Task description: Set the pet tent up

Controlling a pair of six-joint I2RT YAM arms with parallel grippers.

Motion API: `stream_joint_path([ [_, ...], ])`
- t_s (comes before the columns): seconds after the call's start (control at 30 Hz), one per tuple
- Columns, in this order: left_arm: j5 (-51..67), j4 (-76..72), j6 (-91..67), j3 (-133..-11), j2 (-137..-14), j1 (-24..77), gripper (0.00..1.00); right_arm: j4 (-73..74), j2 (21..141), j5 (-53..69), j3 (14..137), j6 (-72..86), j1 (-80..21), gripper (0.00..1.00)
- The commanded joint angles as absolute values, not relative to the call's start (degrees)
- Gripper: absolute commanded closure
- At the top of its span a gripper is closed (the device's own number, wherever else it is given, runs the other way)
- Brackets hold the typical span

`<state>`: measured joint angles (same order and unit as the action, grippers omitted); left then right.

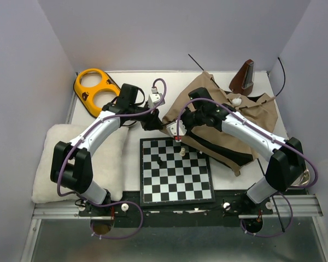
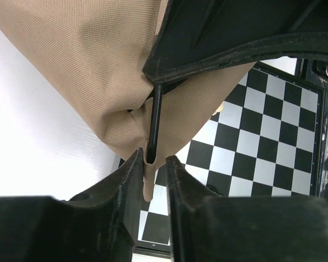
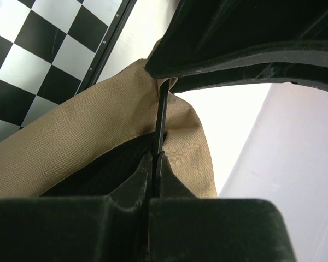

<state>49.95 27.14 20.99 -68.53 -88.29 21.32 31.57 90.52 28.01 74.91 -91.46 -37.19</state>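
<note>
The pet tent (image 1: 224, 117), tan fabric with black lining, lies crumpled at the back right of the table, its white pom-pom (image 1: 236, 101) on top. Both grippers meet at its left corner, just behind the chessboard (image 1: 176, 170). In the left wrist view a thin black pole (image 2: 154, 117) runs into the tan corner pocket (image 2: 93, 60). My left gripper (image 2: 152, 157) stands slightly open around the corner's tip, which rests against one finger only. My right gripper (image 3: 156, 157) is shut on the pole (image 3: 163, 117), above the black lining and tan fabric (image 3: 87, 136).
A fluffy white cushion (image 1: 71, 158) lies at the left under the left arm. An orange two-ring object (image 1: 95, 90) sits at the back left, a brown wedge-shaped object (image 1: 243, 76) at the back right. Two chess pieces (image 1: 160, 161) stand on the board.
</note>
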Motion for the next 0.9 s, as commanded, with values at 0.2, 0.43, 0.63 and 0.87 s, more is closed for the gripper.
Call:
stream_joint_path([
  [0.2,51.9,23.8,20.5,-67.8,-87.0,20.9,0.95,30.6,89.8,27.8,74.5,-91.8,-37.0,0.99],
  [0.43,52.6,19.5,14.9,-68.6,-88.4,21.8,0.95,30.4,90.4,28.2,74.6,-91.9,-37.5,0.99],
  [0.63,53.5,22.1,13.4,-71.7,-91.2,22.7,0.96,29.8,91.6,28.5,75.6,-91.9,-38.1,0.99],
  [0.87,53.3,25.1,11.7,-75.0,-93.5,23.0,0.91,29.6,92.2,28.5,75.1,-93.6,-38.3,0.99],
])
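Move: The tent corner's fabric tab lies right between my left fingers, with the black pole end at it. From my right hand, which holds the pole, that corner is about 4 cm to the left and level. The chess board's middle lies some 17 cm back and 5 cm to the right of my left hand, roughly 16 cm below; the pale chess piece is about 9 cm back and 8 cm right of that hand. I close my slightly open left fingers on the tent corner's tab at the pole end, pinching it, then ease that hand about 1 cm to the right and as much forward, towards my right hand, sinking a touch at the end while the wrist rolls some 5 degrees. My right hand stays put, fingers still shut on the pole. ##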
